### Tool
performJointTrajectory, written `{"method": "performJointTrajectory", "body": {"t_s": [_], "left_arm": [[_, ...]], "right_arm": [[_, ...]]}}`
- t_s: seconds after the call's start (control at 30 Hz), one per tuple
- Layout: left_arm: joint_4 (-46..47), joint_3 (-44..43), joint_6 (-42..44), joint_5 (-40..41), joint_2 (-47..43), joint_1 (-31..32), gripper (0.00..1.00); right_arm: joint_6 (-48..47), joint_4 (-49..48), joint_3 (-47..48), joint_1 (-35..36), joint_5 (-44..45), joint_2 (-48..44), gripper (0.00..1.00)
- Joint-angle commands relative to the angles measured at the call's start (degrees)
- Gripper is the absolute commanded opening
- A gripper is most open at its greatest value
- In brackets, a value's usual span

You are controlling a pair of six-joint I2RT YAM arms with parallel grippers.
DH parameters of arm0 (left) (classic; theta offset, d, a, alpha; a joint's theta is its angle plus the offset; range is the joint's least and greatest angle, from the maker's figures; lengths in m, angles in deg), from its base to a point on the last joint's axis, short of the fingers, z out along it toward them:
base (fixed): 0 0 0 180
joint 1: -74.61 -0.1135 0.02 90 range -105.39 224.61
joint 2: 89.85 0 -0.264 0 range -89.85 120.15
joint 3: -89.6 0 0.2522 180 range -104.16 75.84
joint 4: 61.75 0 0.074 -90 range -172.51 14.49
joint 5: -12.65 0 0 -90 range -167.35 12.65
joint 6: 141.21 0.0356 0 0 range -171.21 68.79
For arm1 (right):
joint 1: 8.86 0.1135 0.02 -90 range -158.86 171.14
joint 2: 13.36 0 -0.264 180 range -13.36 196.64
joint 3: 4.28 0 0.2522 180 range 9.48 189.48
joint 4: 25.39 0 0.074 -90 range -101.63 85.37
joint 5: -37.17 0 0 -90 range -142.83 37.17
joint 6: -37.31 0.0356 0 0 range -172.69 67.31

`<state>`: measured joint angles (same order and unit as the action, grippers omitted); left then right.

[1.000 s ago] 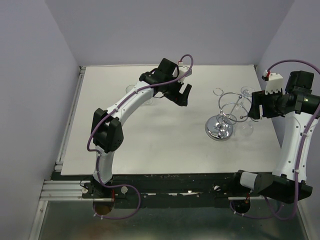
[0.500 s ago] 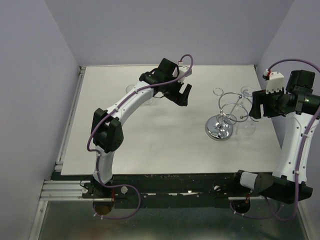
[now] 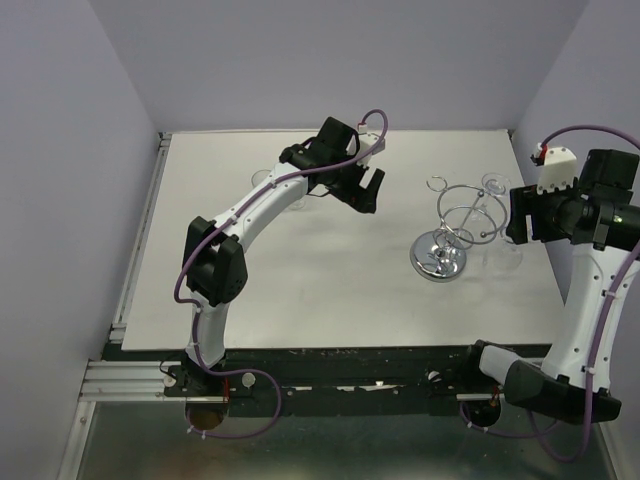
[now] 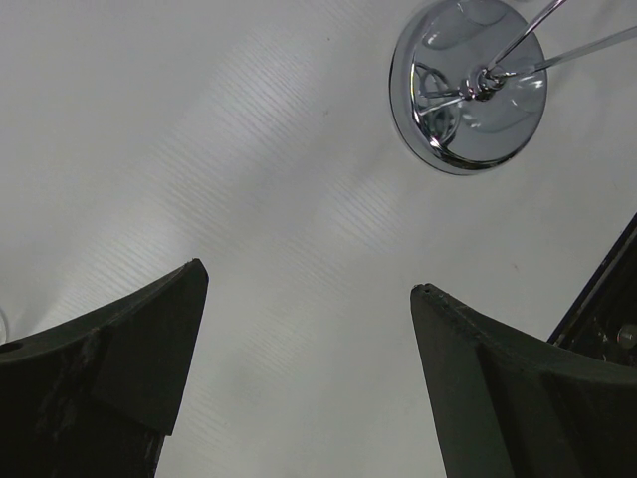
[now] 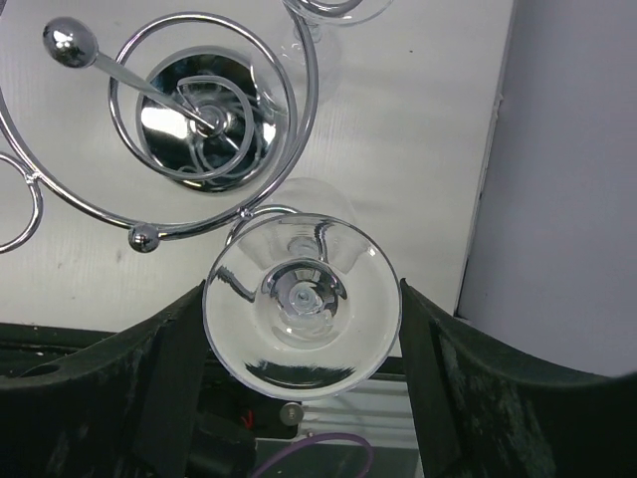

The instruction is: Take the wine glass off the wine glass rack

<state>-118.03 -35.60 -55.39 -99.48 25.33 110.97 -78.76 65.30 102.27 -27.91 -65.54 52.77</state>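
Note:
The wine glass rack (image 3: 438, 258) is a chrome wire stand with a mirrored disc base, standing right of the table's centre; it also shows in the left wrist view (image 4: 468, 85) and the right wrist view (image 5: 199, 119). At its right side a clear wine glass (image 5: 299, 309) sits beside the ball end of a wire arm. My right gripper (image 5: 302, 289) is shut on the round foot, which touches both fingers (image 5: 174, 368). From above, the glass (image 3: 497, 258) hangs below that gripper (image 3: 512, 222). My left gripper (image 3: 368, 192) hovers open over bare table (image 4: 309, 289).
A second wine glass (image 3: 492, 183) hangs at the rack's far side, its edge visible in the right wrist view (image 5: 328, 10). More clear glasses (image 3: 268, 180) stand on the table behind the left arm. The right wall (image 5: 567, 179) and the table edge lie close to the held glass.
My right arm has shifted a little to the right, away from the rack's post, carrying the glass with it. The left arm has stayed still.

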Motion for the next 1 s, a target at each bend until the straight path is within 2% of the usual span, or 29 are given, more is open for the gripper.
{"method": "performJointTrajectory", "body": {"t_s": [0.0,0.17,0.4,0.7,0.97], "left_arm": [[0.33,0.34,-0.12,-1.25,-1.36,0.29,0.99],[0.42,0.52,-0.12,-1.25,-1.27,0.73,0.99],[0.42,0.26,-0.12,-1.25,-1.01,1.52,0.99],[0.07,0.08,0.41,-0.63,-0.92,1.52,0.99],[0.07,-0.27,0.41,-0.72,-0.57,1.43,0.99]], "right_arm": [[-2.23,10.53,-1.38,0.33,1.02,-3.63,0.55],[-3.64,10.61,-3.67,0.33,1.81,-5.74,0.54],[-6.71,10.70,-4.64,0.33,-5.65,-7.94,0.52],[-9.27,10.61,-4.73,0.33,-10.22,-8.21,0.50],[-9.80,10.61,-3.15,1.29,-22.70,-10.32,0.49]]}}
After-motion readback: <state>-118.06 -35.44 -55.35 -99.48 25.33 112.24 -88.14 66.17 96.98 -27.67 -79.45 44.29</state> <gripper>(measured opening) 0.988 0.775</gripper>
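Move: Just behind and to the right of the rack's ring, the right hand still holds the wine glass by its foot. The ring's centre lies about 7 cm ahead and 7 cm to the left, 1 cm lower; the hook being left is about 2 cm ahead, 1 cm left. An empty front hook sits some 13 cm left and 3 cm ahead, and the rear glass 12 cm ahead and 2 cm left. From the left hand the ring is roughly 20 cm right, 7 cm back, 8 cm higher. Drawing the held glass out of its hook, the right hand first backs off about 2.5 cm towards the base, staying nearly level, then swings left across the front of the ring by some 4.5 cm. The wrist turns roughly 15 degrees counter-clockwise during the leftward part, while the fingers keep their grip on the foot. ##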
